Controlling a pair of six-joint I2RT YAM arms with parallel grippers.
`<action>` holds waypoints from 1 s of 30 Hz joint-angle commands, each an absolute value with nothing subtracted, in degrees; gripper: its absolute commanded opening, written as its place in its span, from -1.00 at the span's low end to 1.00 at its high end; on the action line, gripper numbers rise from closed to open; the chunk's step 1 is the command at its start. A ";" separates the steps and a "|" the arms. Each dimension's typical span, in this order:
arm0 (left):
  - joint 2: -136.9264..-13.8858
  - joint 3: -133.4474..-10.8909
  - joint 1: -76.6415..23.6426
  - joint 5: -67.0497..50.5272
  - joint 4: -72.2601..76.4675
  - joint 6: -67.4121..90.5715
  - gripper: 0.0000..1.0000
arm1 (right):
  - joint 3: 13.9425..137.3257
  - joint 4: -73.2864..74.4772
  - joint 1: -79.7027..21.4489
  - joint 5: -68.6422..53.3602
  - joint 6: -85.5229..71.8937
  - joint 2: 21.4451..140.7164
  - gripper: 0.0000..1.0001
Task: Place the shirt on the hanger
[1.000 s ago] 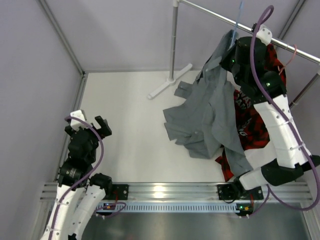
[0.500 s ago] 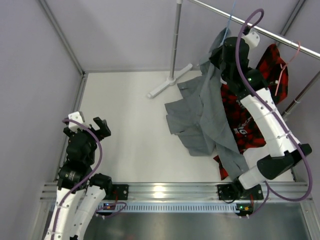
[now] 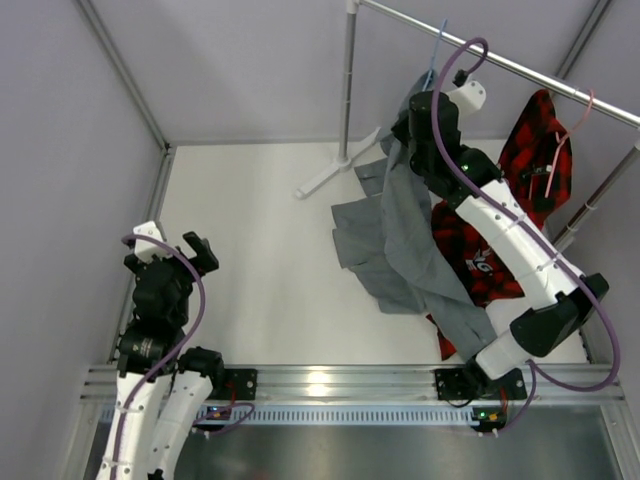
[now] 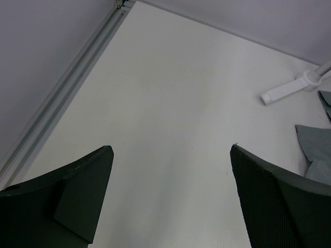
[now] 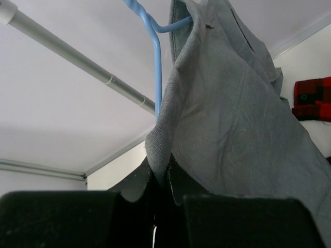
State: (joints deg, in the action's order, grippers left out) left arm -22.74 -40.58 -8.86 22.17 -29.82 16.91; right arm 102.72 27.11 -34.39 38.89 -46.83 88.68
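The grey-green shirt (image 3: 405,235) hangs from up by the rail down to the white floor, its lower part spread out there. My right gripper (image 3: 412,112) is raised beside the rail and is shut on a fold of the shirt (image 5: 238,113) near the collar; its jaws (image 5: 163,173) pinch the cloth edge. The light-blue wire hanger (image 5: 157,67) rises just behind that fold, with its hook (image 3: 437,50) up at the rail and its wire going in under the collar. My left gripper (image 3: 175,240) rests low at the left, open and holding nothing (image 4: 170,199).
A red-and-black plaid shirt (image 3: 535,140) on a pink hanger (image 3: 572,120) hangs further right on the metal rail (image 3: 520,66), its lower part (image 3: 470,255) behind the right arm. The rack's upright pole (image 3: 347,80) and white foot (image 4: 295,87) stand at the back. Grey walls enclose the floor.
The right arm has swung left along the rail, taking the shirt's collar and the blue hanger with it and uncovering more of the plaid shirt. The left arm has stayed put.
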 commanded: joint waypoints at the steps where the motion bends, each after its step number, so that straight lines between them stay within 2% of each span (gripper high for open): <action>1: -23.12 -40.08 -8.35 21.53 -26.19 17.49 0.96 | 102.14 19.95 -36.21 43.06 -48.42 87.63 -0.86; 2: -23.29 -39.99 -8.35 21.62 -26.10 17.40 0.96 | 101.35 19.43 -36.30 43.07 -48.69 87.10 -0.62; 3: -23.81 -40.08 -8.35 21.71 -26.02 17.32 0.96 | 100.29 18.21 -36.21 42.72 -48.52 86.49 -0.19; 4: -24.17 -40.17 -8.35 21.53 -26.02 17.23 0.96 | 97.93 15.41 -36.21 42.28 -48.43 85.70 0.55; 6: -26.00 -40.51 -8.26 20.84 -25.58 16.96 0.96 | 96.86 13.80 -36.30 40.87 -48.43 83.76 0.99; 10: -29.96 -42.54 -7.74 18.99 -25.22 16.88 0.96 | 98.17 14.59 -36.30 40.16 -47.03 81.13 0.99; 15: -32.08 -42.54 -7.65 14.51 -25.22 16.26 0.96 | 94.49 20.19 -35.86 38.16 -40.09 70.68 0.99; 17: -32.86 -42.89 -7.73 10.05 -25.22 15.91 0.96 | 91.15 23.62 -35.42 31.69 -35.54 64.64 0.99; 21: -34.54 -45.96 -8.17 -2.52 -27.68 16.17 0.96 | 85.62 39.85 -35.07 20.85 -27.18 55.74 0.99; 24: -32.80 -48.50 -8.17 -8.94 -30.93 16.79 0.96 | 74.14 43.50 -35.07 13.12 -19.80 47.40 0.99; 30: -22.53 -53.60 -8.17 -2.12 -40.33 16.18 0.96 | 60.66 45.00 -35.07 12.04 -16.34 29.02 0.99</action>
State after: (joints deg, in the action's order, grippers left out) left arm -28.08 -49.30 -8.25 -3.33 -35.79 16.56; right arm 63.48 41.06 -35.18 15.38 -20.43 33.54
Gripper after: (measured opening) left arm 0.980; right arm 0.993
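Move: The right hand still pinches the grey shirt near the collar, on the blue hanger. The hanger's hook on the rod is about 20 cm above that hand, 4 cm farther out and 5 cm to its right. From the same hand, the plaid shirt is some 25 cm right, 8 cm back and 25 cm below; the pink hanger is about 30 cm right, 6 cm back and 15 cm above. The blue hook lies roughly 47 cm right of the left hand, 24 cm ahead and 34 cm above. The right fingers spring wide open and let go of the grey shirt, then the hand pulls back about 23 cm and some 9 cm right, rising over 6 cm before sinking well below its starting height, turning counter-clockwise and rolling its left side down. The empty, open left hand first dips forward about 3 cm, then swings some 7 cm right and climbs back while turning clockwise. ##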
